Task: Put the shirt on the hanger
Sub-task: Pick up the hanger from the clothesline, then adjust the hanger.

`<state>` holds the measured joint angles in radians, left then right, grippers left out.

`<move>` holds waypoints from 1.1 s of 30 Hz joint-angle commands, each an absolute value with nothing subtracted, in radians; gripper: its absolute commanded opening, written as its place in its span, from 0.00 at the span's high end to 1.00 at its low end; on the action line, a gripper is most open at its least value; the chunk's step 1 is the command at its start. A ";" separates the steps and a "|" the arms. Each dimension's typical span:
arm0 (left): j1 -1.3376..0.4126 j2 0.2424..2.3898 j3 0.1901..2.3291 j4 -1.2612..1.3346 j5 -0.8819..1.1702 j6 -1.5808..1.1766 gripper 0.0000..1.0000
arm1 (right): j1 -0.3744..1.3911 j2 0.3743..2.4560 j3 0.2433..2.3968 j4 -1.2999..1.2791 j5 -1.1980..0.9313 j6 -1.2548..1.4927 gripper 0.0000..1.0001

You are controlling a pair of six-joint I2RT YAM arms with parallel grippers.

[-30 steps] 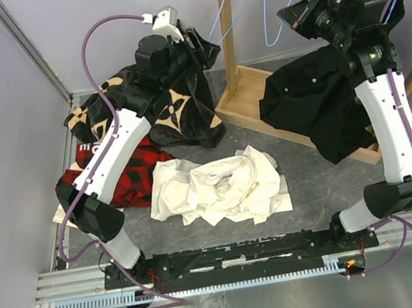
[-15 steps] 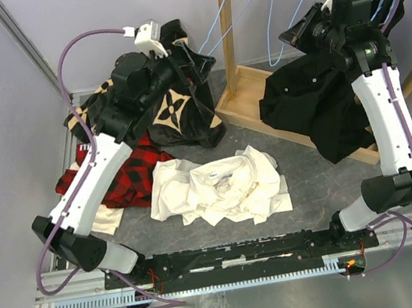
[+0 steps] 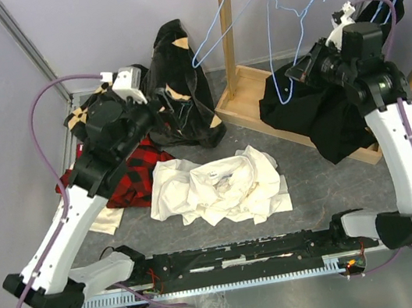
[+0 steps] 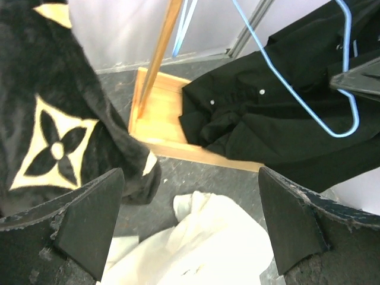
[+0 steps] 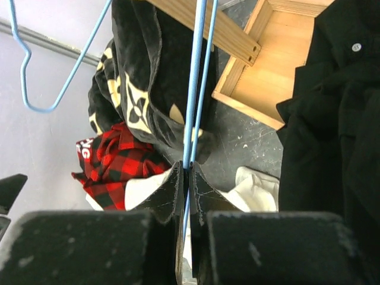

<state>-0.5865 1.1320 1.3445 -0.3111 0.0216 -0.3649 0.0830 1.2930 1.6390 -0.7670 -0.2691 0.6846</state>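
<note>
The white shirt [image 3: 223,186] lies crumpled on the grey floor in the middle, also below the left wrist camera [image 4: 202,249]. My right gripper [image 3: 297,72] is shut on the lower wire of a light-blue hanger [image 3: 279,63], held beside the rack over a black shirt. In the right wrist view the jaws [image 5: 190,173] pinch the hanger wire [image 5: 195,89]. My left gripper [image 3: 170,112] stands wide open and empty, its fingers [image 4: 89,225] far apart above the shirt's far edge.
A black garment with tan flowers [image 3: 176,72] rises tall at the back left. A red plaid shirt [image 3: 127,179] lies left of the white one. The wooden rack post [image 3: 227,24], its base [image 3: 248,95], another hanger [image 3: 220,25] and the black shirt [image 3: 318,111] fill the back right.
My left gripper opened wider and drew back left and nearer. My right gripper came down from the bar with the hanger.
</note>
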 commanded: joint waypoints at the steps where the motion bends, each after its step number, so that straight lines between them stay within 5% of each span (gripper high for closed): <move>1: -0.586 1.008 1.266 -0.362 -0.037 -0.300 0.01 | 0.081 1.168 1.575 -0.722 -0.346 0.600 1.00; 13: -0.586 0.782 1.124 -0.508 -0.061 -0.257 0.01 | 0.096 0.935 1.406 -0.866 -0.468 0.360 1.00; 33: -0.587 0.762 1.173 -0.638 -0.048 -0.144 0.00 | 0.100 0.734 1.358 -1.010 -0.590 0.109 1.00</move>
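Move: The right hand already holds the blue hanger, off the clothesline. The white shirt lies about 10 cm back, 24 cm to its left and 36 cm below. The empty hanger still on the line hangs some 20 cm ahead and 15 cm left, about level; the black garment is roughly 12 cm ahead, 17 cm right and 25 cm lower. From the left hand the white shirt is about 5 cm back, 7 cm right and 38 cm below. The right fingers keep their pinch on the hanger's wire and carry it back some 18 cm, away from the clothesline, sinking only slightly while the hand swings about 25 degrees counter-clockwise and rolls its left side down. The left hand, wide open and empty, draws off from the hanger, back, left and down by roughly 7 or 8 cm each. ##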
